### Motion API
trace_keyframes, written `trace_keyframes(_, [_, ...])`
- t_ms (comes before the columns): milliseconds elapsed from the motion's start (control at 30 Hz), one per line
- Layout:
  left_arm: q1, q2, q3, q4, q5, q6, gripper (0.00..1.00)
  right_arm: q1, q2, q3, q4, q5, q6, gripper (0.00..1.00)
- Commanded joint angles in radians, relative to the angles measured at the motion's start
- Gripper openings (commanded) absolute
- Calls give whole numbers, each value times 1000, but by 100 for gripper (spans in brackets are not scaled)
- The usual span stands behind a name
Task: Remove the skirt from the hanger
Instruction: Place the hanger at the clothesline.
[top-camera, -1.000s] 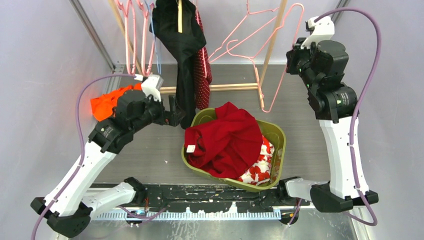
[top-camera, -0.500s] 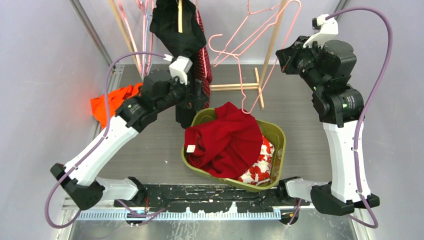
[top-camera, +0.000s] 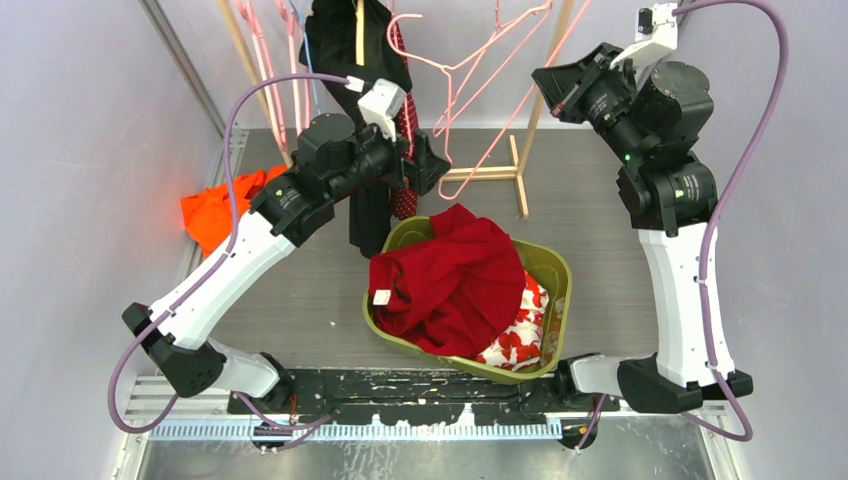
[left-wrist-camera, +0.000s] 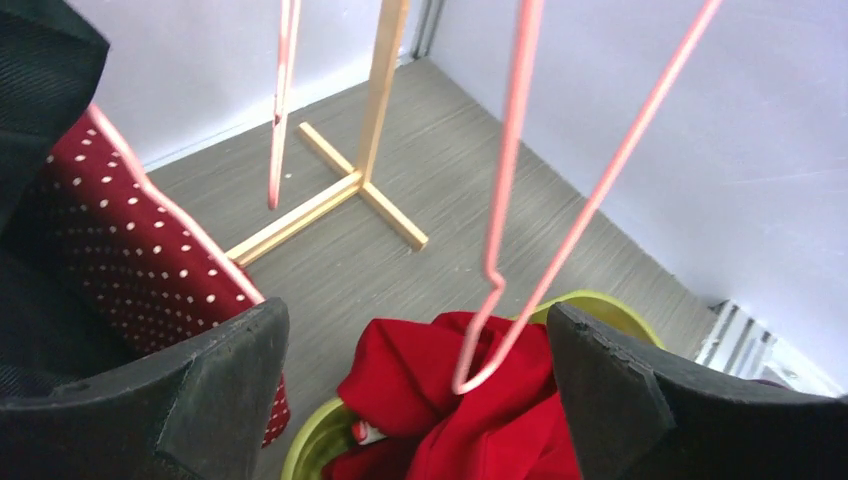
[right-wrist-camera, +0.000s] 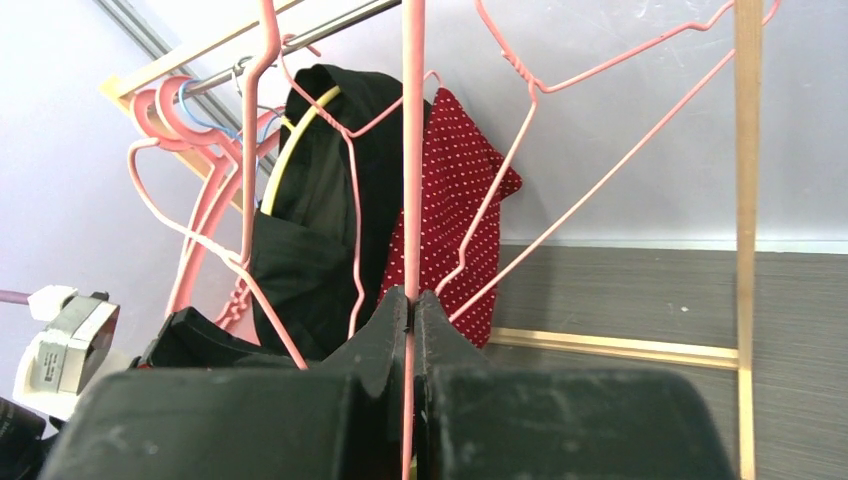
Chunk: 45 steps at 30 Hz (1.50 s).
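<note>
The plain red skirt (top-camera: 455, 280) lies bunched in the green basket (top-camera: 555, 265), with no hanger in it. My right gripper (top-camera: 540, 75) is raised near the rack and shut on the wire of a bare pink hanger (right-wrist-camera: 412, 150). That hanger's lower corner (left-wrist-camera: 480, 380) dangles above the skirt (left-wrist-camera: 430, 400). My left gripper (top-camera: 428, 165) is open and holds nothing. It hovers beside a hanging red polka-dot garment (left-wrist-camera: 120, 250), and the hanger corner shows between its fingers (left-wrist-camera: 240, 370) but farther off.
A black garment (top-camera: 355, 60) on a yellow hanger (right-wrist-camera: 290, 160) hangs next to the polka-dot one (right-wrist-camera: 455, 180). Several pink hangers (top-camera: 265, 60) crowd the rail's left end. A wooden rack post (top-camera: 540, 100) stands at the back. An orange cloth (top-camera: 215, 205) lies left, and floral fabric (top-camera: 515, 340) sits under the skirt.
My left arm swung up and right from near the orange cloth to the hanging garments, and its jaws widened slightly. My right gripper lifted the bare hanger up and left toward the rail.
</note>
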Motion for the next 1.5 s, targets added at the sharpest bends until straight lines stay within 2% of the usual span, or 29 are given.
trace_keyframes(0, [-5, -30, -11, 181, 92, -56, 100, 5, 9, 7, 133, -31, 73, 1])
trace_keyframes(400, [-4, -9, -90, 280, 106, -120, 98, 4, 59, 14, 213, -103, 211, 1])
trace_keyframes(467, [-3, -4, -89, 282, 107, -118, 93, 4, 63, 8, 213, -113, 222, 1])
trace_keyframes(567, [-4, 5, -74, 274, 121, -107, 79, 4, 61, 1, 209, -112, 216, 1])
trace_keyframes(667, [-4, 6, -69, 266, 114, -97, 72, 5, 66, 24, 160, -114, 192, 1])
trace_keyframes(700, [-3, 6, -68, 264, 112, -92, 65, 5, 66, 30, 144, -115, 182, 1])
trace_keyframes(733, [-3, 6, -66, 261, 112, -86, 51, 4, 65, 32, 131, -113, 174, 1])
trace_keyframes(767, [-4, 7, -64, 256, 108, -84, 12, 5, 62, 32, 120, -111, 167, 1])
trace_keyframes(800, [-3, 4, -63, 251, 91, -87, 1, 5, 61, 29, 113, -108, 158, 1])
trace_keyframes(967, [-2, -8, -61, 242, 54, -69, 0, 4, 60, 10, 82, -62, 126, 2])
trace_keyframes(1000, [-3, -11, -57, 238, 43, -70, 0, 4, 59, 6, 70, -47, 115, 6])
trace_keyframes(1100, [-3, -19, -31, 201, -11, -69, 0, 5, 57, -4, 19, 33, 50, 31])
trace_keyframes(1167, [-4, -29, -13, 169, -52, -57, 0, 5, 52, -10, -21, 94, -5, 40])
trace_keyframes(1333, [-5, -41, 48, 56, -105, 7, 0, 5, 24, -52, -41, 218, -95, 44])
trace_keyframes(1467, [-5, -31, 105, -74, -126, -13, 0, 4, 13, -76, -28, 252, -115, 44])
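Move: The pink hanger's slanting bottom bar, its middle pinched in the right gripper, passes about 5 cm to the left gripper's right and 2 cm back, level with it. The dotted skirt hangs roughly 14 cm ahead of the left gripper, 4 cm left and a little lower, and the black garment some 12 cm ahead and 11 cm left. The open left gripper lies about 17 cm left, 4 cm back and 13 cm below the right hand. Bring the left gripper about 3 cm right, rolling slightly, onto the lower part of the hanger's bar, while the right hand shifts the bar towards it, left and a bit forward; shut the left fingers on the bar. Then open the right fingers about halfway, let go and drop that hand some 7 cm, also going right, as the left draws the hanger back left and forward. ##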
